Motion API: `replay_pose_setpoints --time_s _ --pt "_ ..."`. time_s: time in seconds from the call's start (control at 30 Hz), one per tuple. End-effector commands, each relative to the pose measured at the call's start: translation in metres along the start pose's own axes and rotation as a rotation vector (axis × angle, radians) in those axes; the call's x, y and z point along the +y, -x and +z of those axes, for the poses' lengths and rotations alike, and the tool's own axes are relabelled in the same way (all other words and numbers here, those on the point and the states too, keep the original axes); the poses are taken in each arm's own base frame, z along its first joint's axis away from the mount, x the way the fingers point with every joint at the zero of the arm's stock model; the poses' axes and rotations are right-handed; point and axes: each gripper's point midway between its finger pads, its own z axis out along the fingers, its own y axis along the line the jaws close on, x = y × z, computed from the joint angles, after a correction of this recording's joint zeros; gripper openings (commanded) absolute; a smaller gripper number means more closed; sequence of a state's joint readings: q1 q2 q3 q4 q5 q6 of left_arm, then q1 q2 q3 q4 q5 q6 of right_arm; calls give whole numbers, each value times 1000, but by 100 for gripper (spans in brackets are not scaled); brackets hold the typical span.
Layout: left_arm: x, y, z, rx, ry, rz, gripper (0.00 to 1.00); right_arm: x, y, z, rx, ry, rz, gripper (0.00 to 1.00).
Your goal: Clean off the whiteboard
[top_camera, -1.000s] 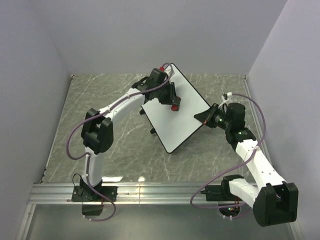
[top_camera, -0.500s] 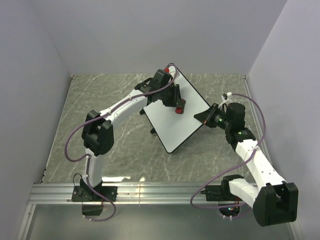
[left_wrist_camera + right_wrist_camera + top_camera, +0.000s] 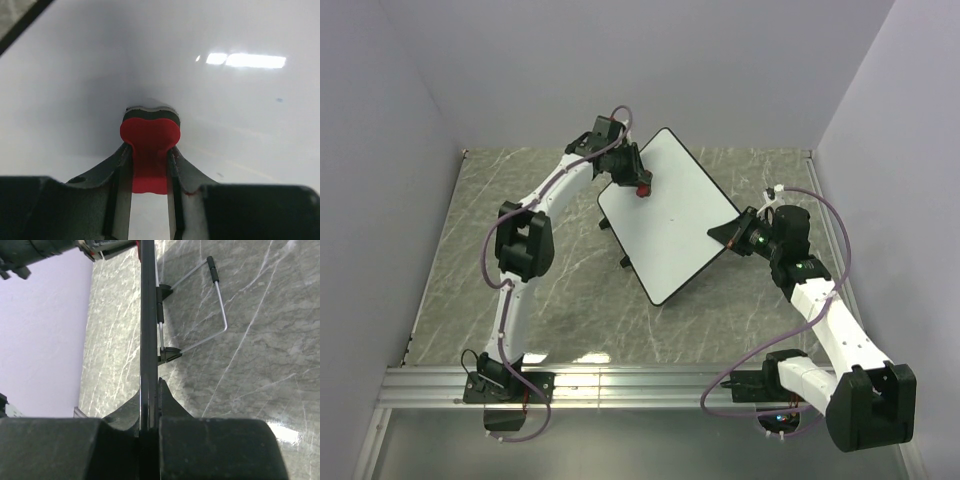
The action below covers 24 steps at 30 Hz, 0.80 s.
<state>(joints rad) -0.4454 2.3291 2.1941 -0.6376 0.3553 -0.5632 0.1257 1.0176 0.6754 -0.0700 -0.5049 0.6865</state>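
Observation:
The whiteboard (image 3: 680, 225) lies tilted in the middle of the table, and its face looks white apart from tiny specks. My left gripper (image 3: 639, 187) is over the board's far left part, shut on a red-and-black eraser (image 3: 150, 134). The eraser's black pad is against the whiteboard (image 3: 240, 130). My right gripper (image 3: 729, 233) is shut on the board's right edge. In the right wrist view the whiteboard (image 3: 147, 315) appears edge-on as a thin black line, and the right gripper (image 3: 150, 392) clamps it from both sides.
A folding wire stand (image 3: 216, 305) sticks out from the board's underside over the grey marbled table (image 3: 520, 180). Pale walls close in the left, back and right. An aluminium rail (image 3: 640, 385) runs along the near edge by the arm bases.
My left gripper has swept the eraser from the board's middle up towards its far left corner. The right arm and the board have stayed still.

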Motion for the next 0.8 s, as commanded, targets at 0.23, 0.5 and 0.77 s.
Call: replay_pose_setpoints --time_s 0.23,0.5,0.77 --pt "28 -68 29 159 82 19 0 -15 -36 -2 157 -44 -35 0" --pt "-17 -132 1 241 27 155 0 -15 -31 3 151 -42 -36 0" --pt "-94 -194 -29 252 -159 163 0 -13 -29 9 151 -28 -32 0"
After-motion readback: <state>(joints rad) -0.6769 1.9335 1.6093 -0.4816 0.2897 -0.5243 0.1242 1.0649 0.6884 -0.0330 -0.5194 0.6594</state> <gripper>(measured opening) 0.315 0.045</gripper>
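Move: The left hand holds the red eraser on the upper left part of the whiteboard. The board's middle, the area to be wiped across, lies about 8 cm back and 7 cm to its right, slightly lower. The near corner is some 29 cm back and 4 cm right. The right gripper is about 12 cm back and 17 cm right. From the right hand, which grips the board's right edge, that middle lies roughly 4 cm ahead, 10 cm left and 4 cm lower. Back towards the base and somewhat right, after a brief settling of about 1 cm left and down, the left hand sweeps the eraser across the whiteboard some 15 cm towards its near corner, speeding up as it goes. The wrist turns about 10 degrees clockwise, and the fingers keep their grip with the eraser still against the surface. The right hand keeps the board's edge pinched. ##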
